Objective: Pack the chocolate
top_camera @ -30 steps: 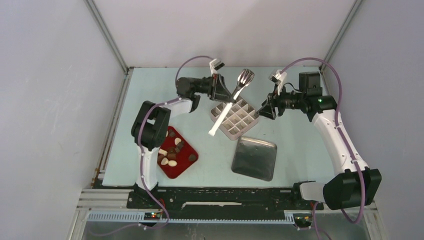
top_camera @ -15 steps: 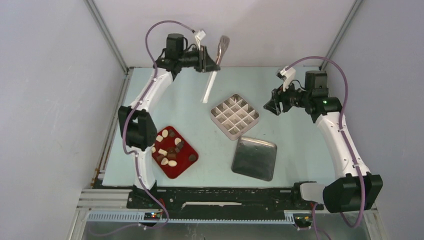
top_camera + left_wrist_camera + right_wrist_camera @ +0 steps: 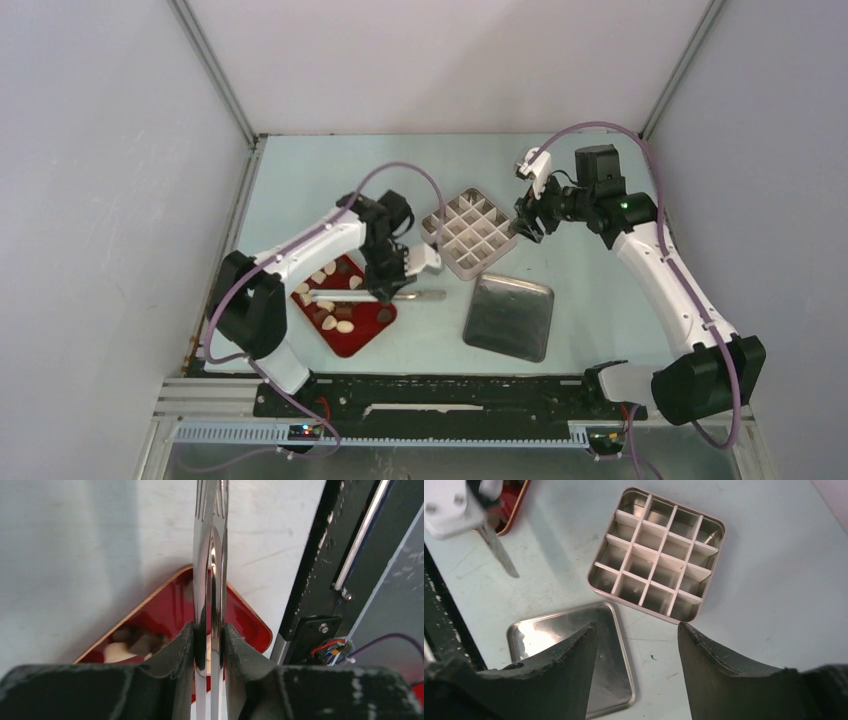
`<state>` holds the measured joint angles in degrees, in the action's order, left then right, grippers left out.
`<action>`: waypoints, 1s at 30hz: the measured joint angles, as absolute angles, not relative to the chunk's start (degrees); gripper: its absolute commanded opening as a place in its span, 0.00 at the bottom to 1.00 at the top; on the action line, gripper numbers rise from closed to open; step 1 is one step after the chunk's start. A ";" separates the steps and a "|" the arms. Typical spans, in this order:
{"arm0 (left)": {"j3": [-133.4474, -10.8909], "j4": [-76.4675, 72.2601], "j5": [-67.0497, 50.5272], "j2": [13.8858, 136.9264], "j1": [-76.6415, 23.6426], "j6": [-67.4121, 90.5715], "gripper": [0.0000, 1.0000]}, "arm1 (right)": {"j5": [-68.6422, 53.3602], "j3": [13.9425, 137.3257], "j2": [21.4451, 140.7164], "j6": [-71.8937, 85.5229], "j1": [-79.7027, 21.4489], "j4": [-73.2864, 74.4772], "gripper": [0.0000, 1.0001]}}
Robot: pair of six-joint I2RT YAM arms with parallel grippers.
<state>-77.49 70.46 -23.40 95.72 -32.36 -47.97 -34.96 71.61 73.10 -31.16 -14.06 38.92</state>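
Small cream-white and dark brown pieces of chocolate [image 3: 345, 326] lie on a red tray [image 3: 354, 343] at the near left. My left gripper [image 3: 386, 288] hangs over the tray's right side, shut on metal tongs [image 3: 425, 295] that lie level across the tray. In the left wrist view the tongs [image 3: 210, 570] run between the fingers, with the red tray [image 3: 165, 605] and a cream chocolate [image 3: 117, 652] below. A square tin [image 3: 468, 232] with a white divider grid stands mid-table, its cells holding nothing. My right gripper [image 3: 522, 222] hovers open at the tin's right edge, holding nothing.
The tin's flat metal lid [image 3: 510, 317] lies near and right of the tin, also seen in the right wrist view [image 3: 569, 645] below the left finger. The black rail runs along the table's near edge. Grey walls close in both sides.
My left arm has swung from high at the back down to the red tray, carrying the tongs. The right gripper has barely shifted and its jaws have widened a little.
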 measured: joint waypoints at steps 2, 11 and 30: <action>-71.40 68.20 -21.39 93.14 -35.57 -48.34 0.07 | -36.53 71.37 73.43 -30.11 -14.11 38.68 0.62; -56.58 47.44 -19.84 91.94 -39.79 -43.48 0.29 | -40.75 56.18 66.59 -26.87 -13.72 34.20 0.64; -46.72 32.40 -18.52 78.26 -40.64 -43.22 0.78 | -41.80 52.01 68.53 -31.59 -23.66 32.21 0.67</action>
<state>-46.72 32.40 -18.52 78.26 -40.64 -43.22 -41.80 52.01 68.53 -31.59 -23.66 32.21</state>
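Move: Over the right-hand part of the red chocolate tray, the left hand holds the tongs shut; the tray's right corner, where they are taken, is about 4 cm to its right, 1 cm ahead and 9 cm below, and the tray's middle some 8 cm left and 1 cm ahead. From the right hand, the tongs' metal ends are roughly 17 cm left, 9 cm back and 14 cm lower; the steel tray is 11 cm back and 2 cm left, the divided box 7 cm ahead and 10 cm left, both over 20 cm below. Lowering the tongs about 8 cm across the red tray's right corner, drifting 3 cm back, then right, the left hand opens wide and lets go, then rises 2–3 cm with its fingertips tilting forward some 20 degrees. The right hand, open and empty, comes down, back and partly left towards the metal ends above the steel tray, turning counter-clockwise. ##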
